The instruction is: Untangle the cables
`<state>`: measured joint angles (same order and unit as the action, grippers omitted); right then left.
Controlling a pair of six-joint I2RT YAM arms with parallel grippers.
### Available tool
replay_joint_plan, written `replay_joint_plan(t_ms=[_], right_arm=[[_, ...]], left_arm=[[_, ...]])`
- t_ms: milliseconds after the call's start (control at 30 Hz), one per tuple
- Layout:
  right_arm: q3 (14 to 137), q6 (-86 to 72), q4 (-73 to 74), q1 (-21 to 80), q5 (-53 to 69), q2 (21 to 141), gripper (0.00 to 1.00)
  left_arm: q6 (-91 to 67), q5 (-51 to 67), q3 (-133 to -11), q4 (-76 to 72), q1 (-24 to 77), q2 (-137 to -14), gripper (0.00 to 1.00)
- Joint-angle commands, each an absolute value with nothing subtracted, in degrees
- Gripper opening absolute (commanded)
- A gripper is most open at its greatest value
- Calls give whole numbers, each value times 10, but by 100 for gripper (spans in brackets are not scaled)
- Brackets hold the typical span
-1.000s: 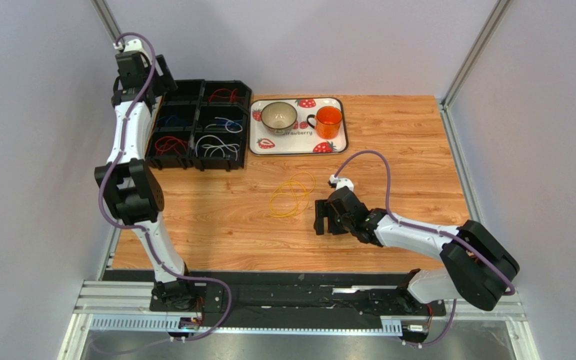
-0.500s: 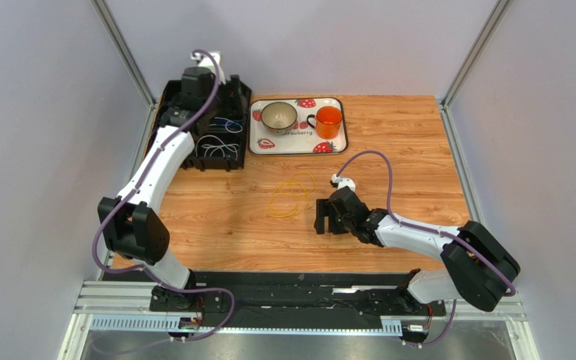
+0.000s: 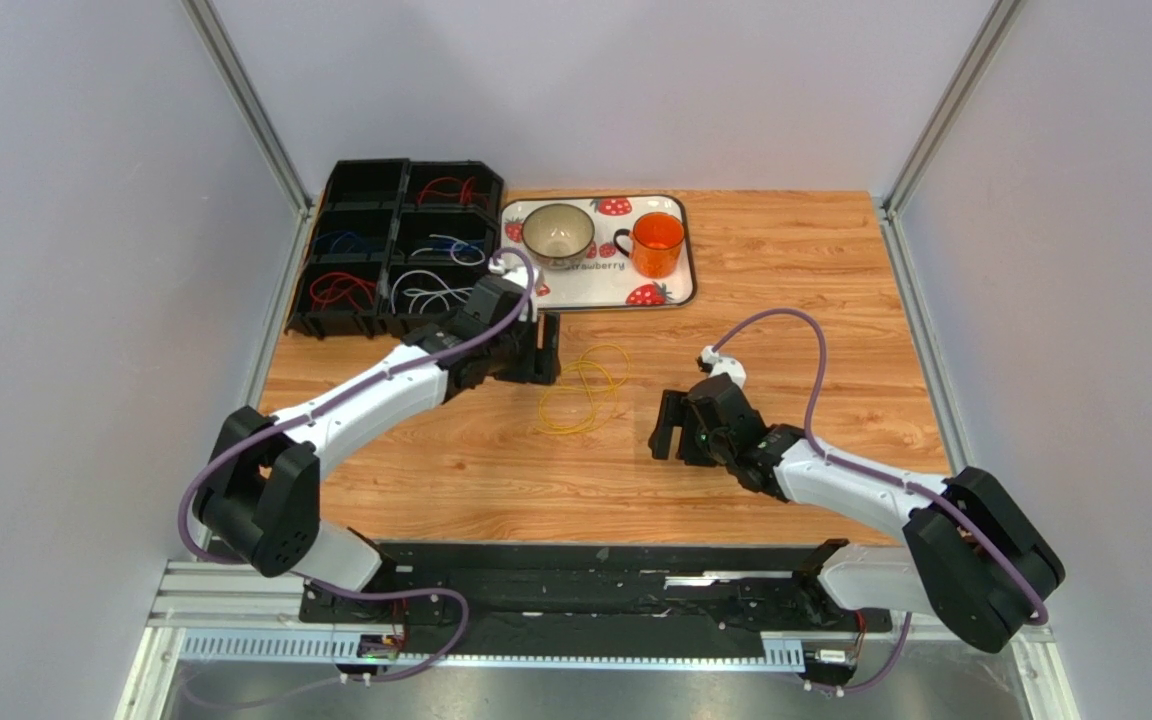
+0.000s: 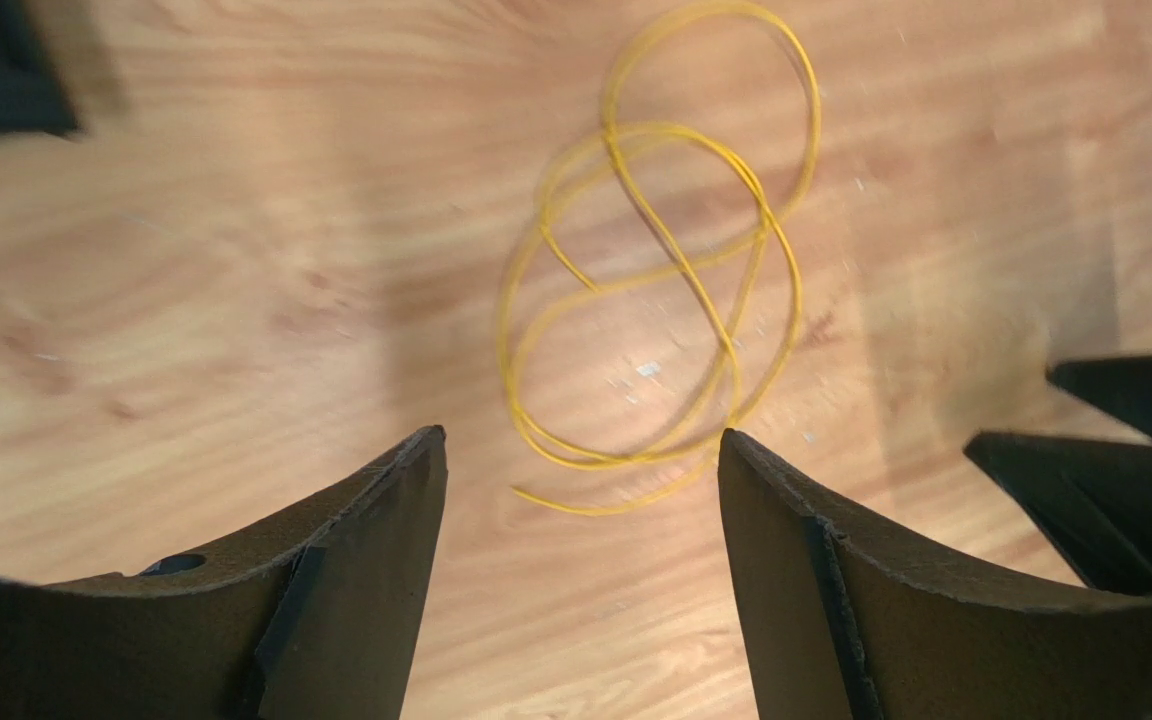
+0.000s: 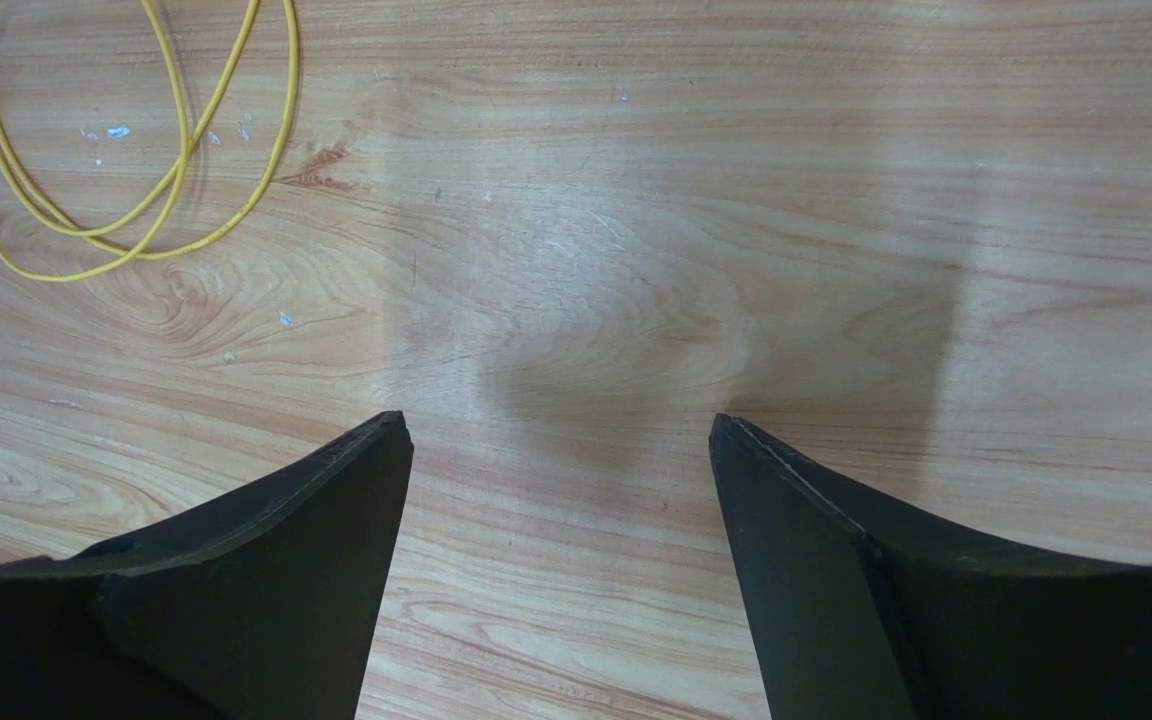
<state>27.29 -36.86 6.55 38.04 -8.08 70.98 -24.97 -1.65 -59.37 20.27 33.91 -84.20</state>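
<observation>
Yellow cables [image 3: 582, 393] lie tangled in overlapping loops on the wooden table; they also show in the left wrist view [image 4: 593, 461] and at the top left of the right wrist view [image 5: 94, 233]. My left gripper [image 3: 545, 348] hovers just left of them, open, with the nearest loops right ahead of its jaws [image 4: 579, 435] and nothing between them. Well to the right of the loops, my right gripper [image 3: 669, 428] is open and empty over bare wood [image 5: 555, 420]. More cables, white [image 3: 432, 293], red [image 3: 334, 288] and blue [image 3: 455, 248], lie in the black divided box [image 3: 394, 225].
The black box stands at the back left. Beside it, a strawberry-patterned tray [image 3: 597, 296] holds a bowl [image 3: 557, 230] and an orange mug [image 3: 657, 240]. Metal posts and grey walls enclose the table.
My left arm has swung from the black box down to the middle of the table beside the yellow cables, its jaws narrowing a little. My right gripper has drawn back slightly to the right.
</observation>
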Motion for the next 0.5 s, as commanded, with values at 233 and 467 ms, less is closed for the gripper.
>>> replay_joint_plan(t_ms=[233, 467], right_arm=[[276, -377, 70, 376, -84, 722, 80], [280, -374, 70, 375, -81, 729, 80]], left_arm=[[-242, -20, -614, 133, 439, -933, 74], [-209, -24, -688, 179, 440, -1005, 75]])
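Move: The last cable, the yellow one, lies loosely coiled on the table about 6 cm ahead of the left hand, some 8 cm to its right and 13 cm below. The black box is roughly 30 cm ahead and 18 cm to the left of that hand, and the strawberry tray about 31 cm ahead and 10 cm right. The right gripper hovers some 8 cm back and 22 cm right of it; from the right hand, the yellow cable is about 14 cm ahead and 14 cm left. The left hand heads for the yellow cable with its fingers staying wide open, swinging about 7 cm to the right and sinking about 6 cm. It also draws back some 3 cm at first, then eases forward again by a little over 1 cm, while the wrist turns roughly 10 degrees clockwise. It touches nothing yet. ##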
